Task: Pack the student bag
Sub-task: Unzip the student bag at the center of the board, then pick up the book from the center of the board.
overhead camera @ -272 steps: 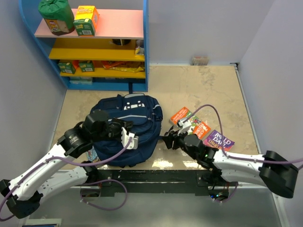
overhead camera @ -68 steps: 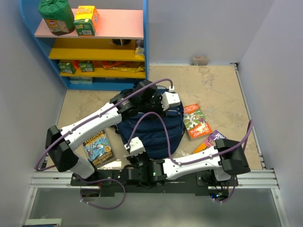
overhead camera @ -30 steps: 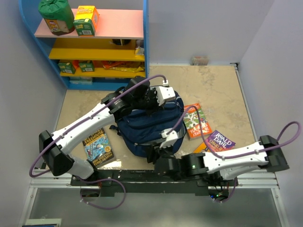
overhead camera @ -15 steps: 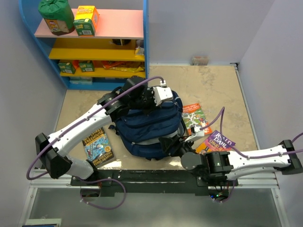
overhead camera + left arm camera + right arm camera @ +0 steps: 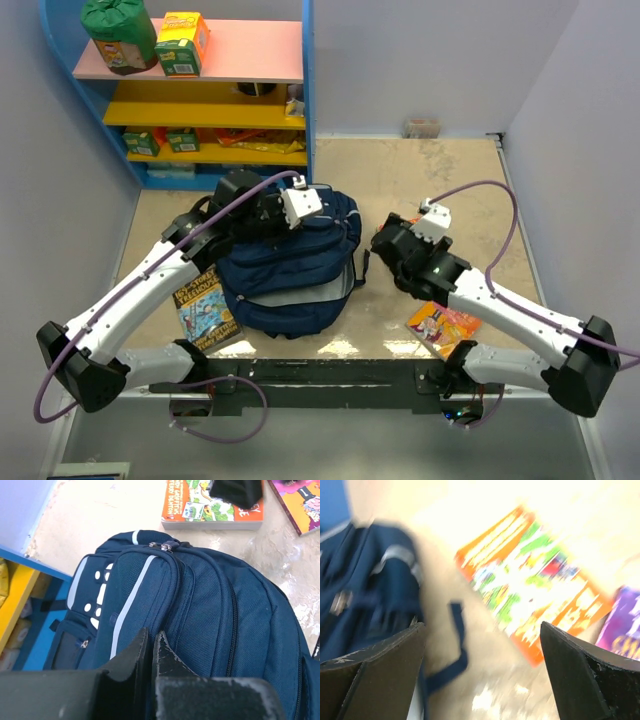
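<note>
The student bag [image 5: 290, 275] is a navy backpack lying on the floor in the middle of the top view. My left gripper [image 5: 272, 218] is at its top end with its jaws shut together against the fabric [image 5: 200, 605], and the fold they pinch is hidden between the fingers [image 5: 151, 632]. My right gripper [image 5: 383, 248] hovers just right of the bag, jaws wide open with nothing between them. Its blurred wrist view shows bare floor and a loose blue strap [image 5: 455, 645] between the fingers [image 5: 482, 625], with the bag [image 5: 365, 590] at the left.
An orange and green book [image 5: 530, 590] lies right of the bag, with a purple book [image 5: 625, 625] beyond it. Another book [image 5: 203, 305] lies left of the bag, and an orange one [image 5: 445, 325] sits near the front rail. The blue shelf unit [image 5: 200, 100] stands at the back left.
My right arm swung from in front of the bag to its right side and its jaws opened wide. My left gripper drew the bag's top to the left.
</note>
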`<state>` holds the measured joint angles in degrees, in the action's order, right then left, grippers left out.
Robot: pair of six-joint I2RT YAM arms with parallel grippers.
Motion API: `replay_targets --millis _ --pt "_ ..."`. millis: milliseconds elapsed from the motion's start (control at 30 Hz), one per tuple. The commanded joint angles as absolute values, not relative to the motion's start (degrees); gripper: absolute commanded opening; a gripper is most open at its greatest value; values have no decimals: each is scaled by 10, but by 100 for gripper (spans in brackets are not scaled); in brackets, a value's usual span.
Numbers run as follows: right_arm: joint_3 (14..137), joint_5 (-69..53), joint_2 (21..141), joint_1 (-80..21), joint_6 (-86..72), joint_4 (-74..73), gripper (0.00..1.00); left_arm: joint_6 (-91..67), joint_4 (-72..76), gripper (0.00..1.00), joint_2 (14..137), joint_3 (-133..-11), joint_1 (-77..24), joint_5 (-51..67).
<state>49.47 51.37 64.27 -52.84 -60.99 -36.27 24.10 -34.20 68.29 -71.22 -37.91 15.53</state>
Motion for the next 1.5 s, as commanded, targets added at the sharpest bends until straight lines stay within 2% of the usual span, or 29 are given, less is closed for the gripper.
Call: replay_targets --millis 0,200,500,733,967,1067,1100,1200,1367,1400,1467 --pt "519 448 680 -441 -425 -277 99 238 -287 0 662 -716 -370 132" --pt "582 406 828 -411 -339 -268 99 221 -285 0 663 -730 -370 132" --pt "616 388 934 -344 -266 -279 99 221 -292 0 650 -710 -369 152" --pt "659 359 1017 -334 -248 -290 99 220 -294 0 639 -708 -369 164" --pt "650 313 1037 -313 -254 -279 98 221 -292 0 632 -695 -369 170" --pt "642 264 1033 -268 -254 -271 86 221 -291 0 630 -691 -369 168" --pt "638 249 1034 -258 -254 -266 77 221 -290 0 630 -691 -369 167" --pt "628 186 1040 -227 -247 -251 64 221 -291 0 634 -695 -369 166" --pt "616 109 1072 -211 -237 -236 50 222 -292 0 640 -702 -369 166" --pt "609 86 1079 -209 -238 -229 38 223 -291 0 641 -702 -369 165" --pt "603 64 1085 -203 -243 -219 26 224 -291 0 642 -702 -369 164"
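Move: The red Treehouse book lies flat on the table, its middle about 8 cm ahead of the right gripper, 9 cm to the right and 14 cm below. The Charlie book lies some 11 cm back and 15 cm to the right, also on the table. The student bag's middle is about 24 cm to the left and 2 cm ahead, 8 cm down. From the left gripper, the Treehouse book is roughly 30 cm right and 11 cm ahead, 20 cm lower. Take the open right gripper forward and down, about 13 cm each way and a little to the right, away from the bag to the left edge of the red Treehouse book, tipping the fingers nearly 30 degrees further down. Once low, ease the last few centimetres forward and right while closing the fingers from wide open to about a third, across that edge. ##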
